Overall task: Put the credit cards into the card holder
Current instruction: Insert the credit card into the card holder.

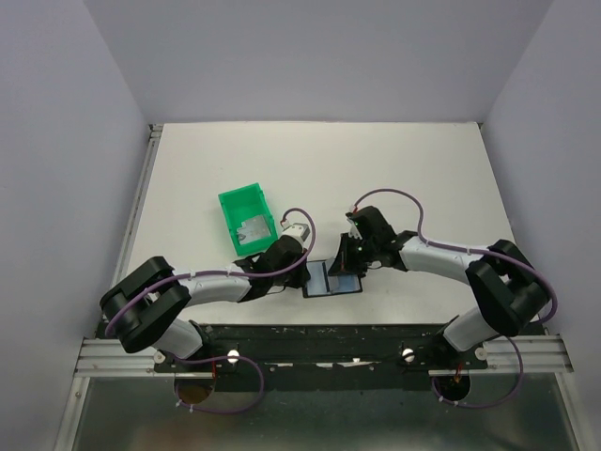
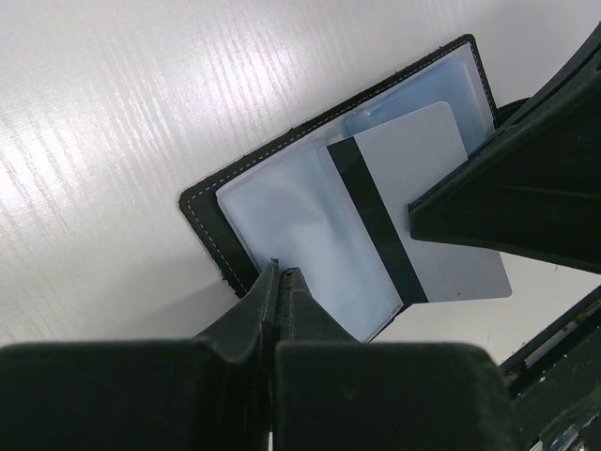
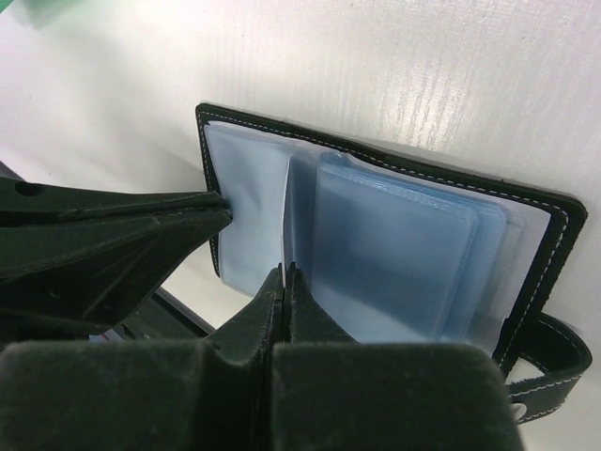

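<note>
The black card holder [image 1: 331, 280] lies open on the table between both grippers, its clear blue sleeves facing up. My right gripper [image 1: 346, 268] is shut on a silver-grey credit card [image 2: 441, 169] with a black stripe. That card stands edge-on [image 3: 285, 211] between the jaws of the right gripper [image 3: 286, 271], its far end at the sleeves of the holder [image 3: 563, 225]. My left gripper [image 2: 280, 272] is shut, its tips resting on the left sleeve page of the holder [image 2: 202, 202]. Another silvery card [image 1: 254, 230] lies in the green bin.
The green plastic bin [image 1: 246, 201] stands just behind the left gripper [image 1: 306, 274]. The holder's strap with a stud [image 3: 554, 366] sticks out on its right side. Grey walls surround the white table [image 1: 423, 178].
</note>
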You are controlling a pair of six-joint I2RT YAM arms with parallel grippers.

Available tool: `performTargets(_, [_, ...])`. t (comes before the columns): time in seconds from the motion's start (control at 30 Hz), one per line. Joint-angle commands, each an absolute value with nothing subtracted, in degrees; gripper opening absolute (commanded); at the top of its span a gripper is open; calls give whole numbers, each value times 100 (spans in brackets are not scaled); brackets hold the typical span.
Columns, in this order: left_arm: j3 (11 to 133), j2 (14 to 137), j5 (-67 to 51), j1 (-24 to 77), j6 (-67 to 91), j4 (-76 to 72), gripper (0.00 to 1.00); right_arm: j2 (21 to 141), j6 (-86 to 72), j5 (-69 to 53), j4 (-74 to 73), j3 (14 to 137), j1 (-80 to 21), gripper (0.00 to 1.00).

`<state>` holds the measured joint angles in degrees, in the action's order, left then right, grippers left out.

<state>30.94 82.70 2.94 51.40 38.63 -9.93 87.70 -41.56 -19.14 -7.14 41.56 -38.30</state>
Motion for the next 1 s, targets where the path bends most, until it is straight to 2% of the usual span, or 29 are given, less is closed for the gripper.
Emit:
performTargets(0.0, [3059,8350,396,5177,3876,-800,0,8886,-4219,-2206,-431,4052,-3867,1])
performTargets(0.33, [3120,8236,624,5168,3885,-554,1,8965,-4526,-2365,-62,3815,-3867,1])
performTargets(0.47, [3129,7981,782,5168,3885,-308,11,8974,-4614,-2171,-62,3779,-3867,1])
performTargets(0.57, [3111,7656,940,5168,3867,-106,24,8947,-4667,-2040,-184,3797,-3876,0])
performTargets(0.7, [3085,7410,1133,5168,3832,157,30,8965,-4746,-1872,-369,3823,-3867,0])
performTargets(0.83, [2988,7470,1134,5177,3823,106,29,9017,-4790,-1846,-369,3823,-3867,0])
performTargets(0.97, [2918,7716,994,5168,3858,26,22,9000,-4790,-1846,-378,3832,-3867,0])
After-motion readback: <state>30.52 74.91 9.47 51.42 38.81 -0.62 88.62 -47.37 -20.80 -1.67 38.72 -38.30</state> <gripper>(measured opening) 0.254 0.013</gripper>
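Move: The left hand's shut fingertips are on the open card holder's left page, roughly 2 cm in from its outer edge. The holder's middle lies about 6 cm to this hand's right, level fore and aft and 1 cm lower. The held credit card stands some 8 cm to the right, and the green box is about 15 cm left and 16 cm ahead. From the right hand, which holds the card over the fold, the left pocket is about 5 cm left, level fore and aft and 2 cm lower. Leftward and then upward, the left hand comes off the holder's left page, about 3 cm left and 2 cm up before dipping slightly, its fingers opening about a quarter as it reaches the outer edge. The right hand keeps its pinch on the card at the fold, easing barely half a centimetre left, back and down with a slight wrist turn. ##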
